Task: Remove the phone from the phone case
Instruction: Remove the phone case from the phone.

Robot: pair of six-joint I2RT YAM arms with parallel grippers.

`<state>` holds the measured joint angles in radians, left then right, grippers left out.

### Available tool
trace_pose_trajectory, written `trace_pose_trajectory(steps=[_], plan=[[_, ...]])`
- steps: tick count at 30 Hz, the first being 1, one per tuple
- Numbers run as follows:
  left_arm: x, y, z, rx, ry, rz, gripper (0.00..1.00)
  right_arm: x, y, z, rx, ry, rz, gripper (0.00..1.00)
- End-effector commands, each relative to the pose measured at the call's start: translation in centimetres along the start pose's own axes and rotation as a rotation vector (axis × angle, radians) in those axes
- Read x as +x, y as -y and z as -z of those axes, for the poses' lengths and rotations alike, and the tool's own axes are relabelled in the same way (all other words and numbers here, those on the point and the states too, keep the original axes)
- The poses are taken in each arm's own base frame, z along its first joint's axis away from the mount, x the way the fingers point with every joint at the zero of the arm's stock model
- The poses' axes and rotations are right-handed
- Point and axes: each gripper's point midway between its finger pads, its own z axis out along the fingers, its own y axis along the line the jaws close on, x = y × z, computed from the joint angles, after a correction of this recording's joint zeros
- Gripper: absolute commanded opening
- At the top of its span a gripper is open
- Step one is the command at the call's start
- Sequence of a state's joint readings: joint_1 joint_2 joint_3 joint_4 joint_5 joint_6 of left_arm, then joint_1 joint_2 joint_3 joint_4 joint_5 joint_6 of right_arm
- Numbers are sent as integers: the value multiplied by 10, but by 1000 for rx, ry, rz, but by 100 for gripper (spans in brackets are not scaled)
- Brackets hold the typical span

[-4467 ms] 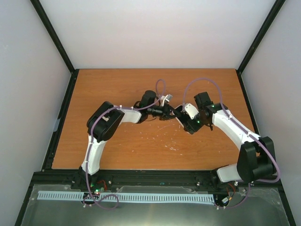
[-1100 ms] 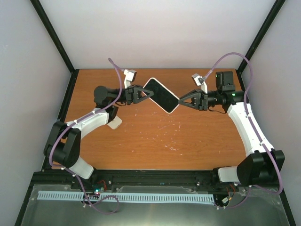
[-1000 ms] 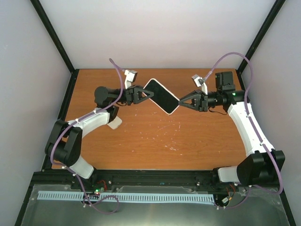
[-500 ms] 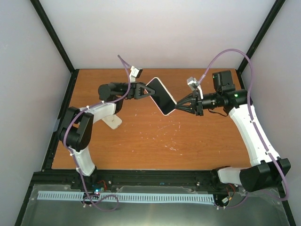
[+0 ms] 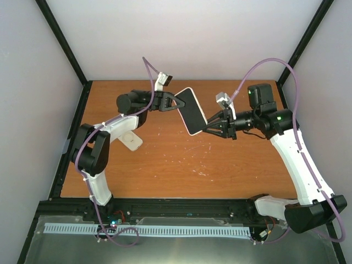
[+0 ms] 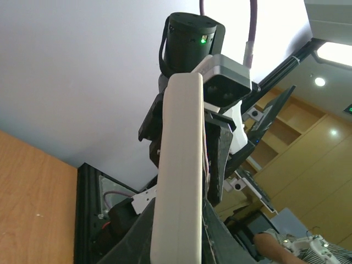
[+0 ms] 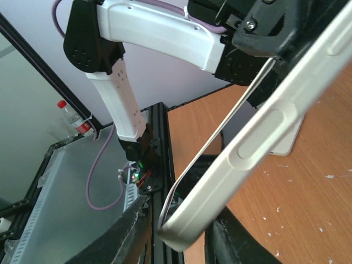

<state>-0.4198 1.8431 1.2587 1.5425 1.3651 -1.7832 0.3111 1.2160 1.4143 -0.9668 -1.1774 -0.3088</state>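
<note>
The phone [image 5: 191, 114], dark screen up, sits in a white phone case [image 5: 186, 90] and hangs in the air over the back of the table, held between both arms. My left gripper [image 5: 177, 103] is shut on the case's upper-left end; in the left wrist view the case edge [image 6: 179, 165] runs up between the two dark fingers [image 6: 225, 234]. My right gripper [image 5: 207, 129] straddles the lower-right corner. In the right wrist view the phone's thin edge [image 7: 218, 132] stands peeled away from the case [image 7: 264, 137], and the left finger [image 7: 118, 236] is clear of it.
A flat white piece [image 5: 131, 141] lies on the wooden table [image 5: 181, 170] under my left arm. Black frame posts and pale walls close in the back and sides. A metal trough [image 5: 66, 247] runs along the near edge.
The right jaws have narrowed around the phone's corner. Both arms have swung higher and a little to the left. The left grip is unchanged.
</note>
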Motion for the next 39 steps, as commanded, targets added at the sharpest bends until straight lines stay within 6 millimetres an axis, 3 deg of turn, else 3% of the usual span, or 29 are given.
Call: trace_pose_trajectory(steps=[1,6,9,14,16,18,22,26,27,29,31,36,39], plan=[[8,4,-17,114,65,-192,0,-32,-148,25,-613,164,361,29],[8,10,-22,128,51,-191,0,-34,-150,25,-620,170,382,22],[8,13,-23,131,47,-199,0,-36,-151,25,-619,174,390,23],[-6,23,-16,133,125,-147,0,-36,-151,24,-567,171,426,20],[-14,29,-14,120,173,-118,0,-37,-151,24,-518,168,450,33],[-20,31,-13,76,204,-101,0,-37,-149,23,-461,163,484,38],[-31,35,-10,-8,245,-110,0,-35,-141,19,-391,149,507,22],[-34,35,-7,-19,274,-86,0,-35,-130,15,-321,138,515,19],[-35,34,-6,-18,295,-69,0,-35,-127,14,-303,135,521,23],[-37,35,-2,-19,338,-56,0,-33,-123,13,-276,129,527,48],[-41,38,-1,-29,378,-64,0,-30,-123,12,-286,128,519,57],[-57,56,3,-115,464,-177,0,-22,-107,2,-293,126,419,62],[-62,70,5,-186,532,-275,0,-33,-83,-5,-187,130,339,59]])
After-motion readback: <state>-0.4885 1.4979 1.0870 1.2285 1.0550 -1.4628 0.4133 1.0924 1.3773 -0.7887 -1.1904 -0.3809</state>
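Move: The phone in its case is up in the air between my hands. My left hand holds it by its upper-left edge, its middle about 4 cm to the right of that hand and 3 cm back. From my right hand, whose fingers straddle the case's lower-right corner, the middle lies some 6 cm ahead and 5 cm to the left, at about the same height. The white phone on the table is roughly 22 cm left of my left hand, about level with it forward, and 37 cm below. I keep the cased phone pinched in my left hand and raise it in two pulls, about 8 cm up and 4 cm back, fingertips tilting up and swinging forward a little. My right hand works back and up beside it some 5 cm, rolling about 20 degrees, then eases slightly down, its fingers opening wide and letting go of the case's corner. ##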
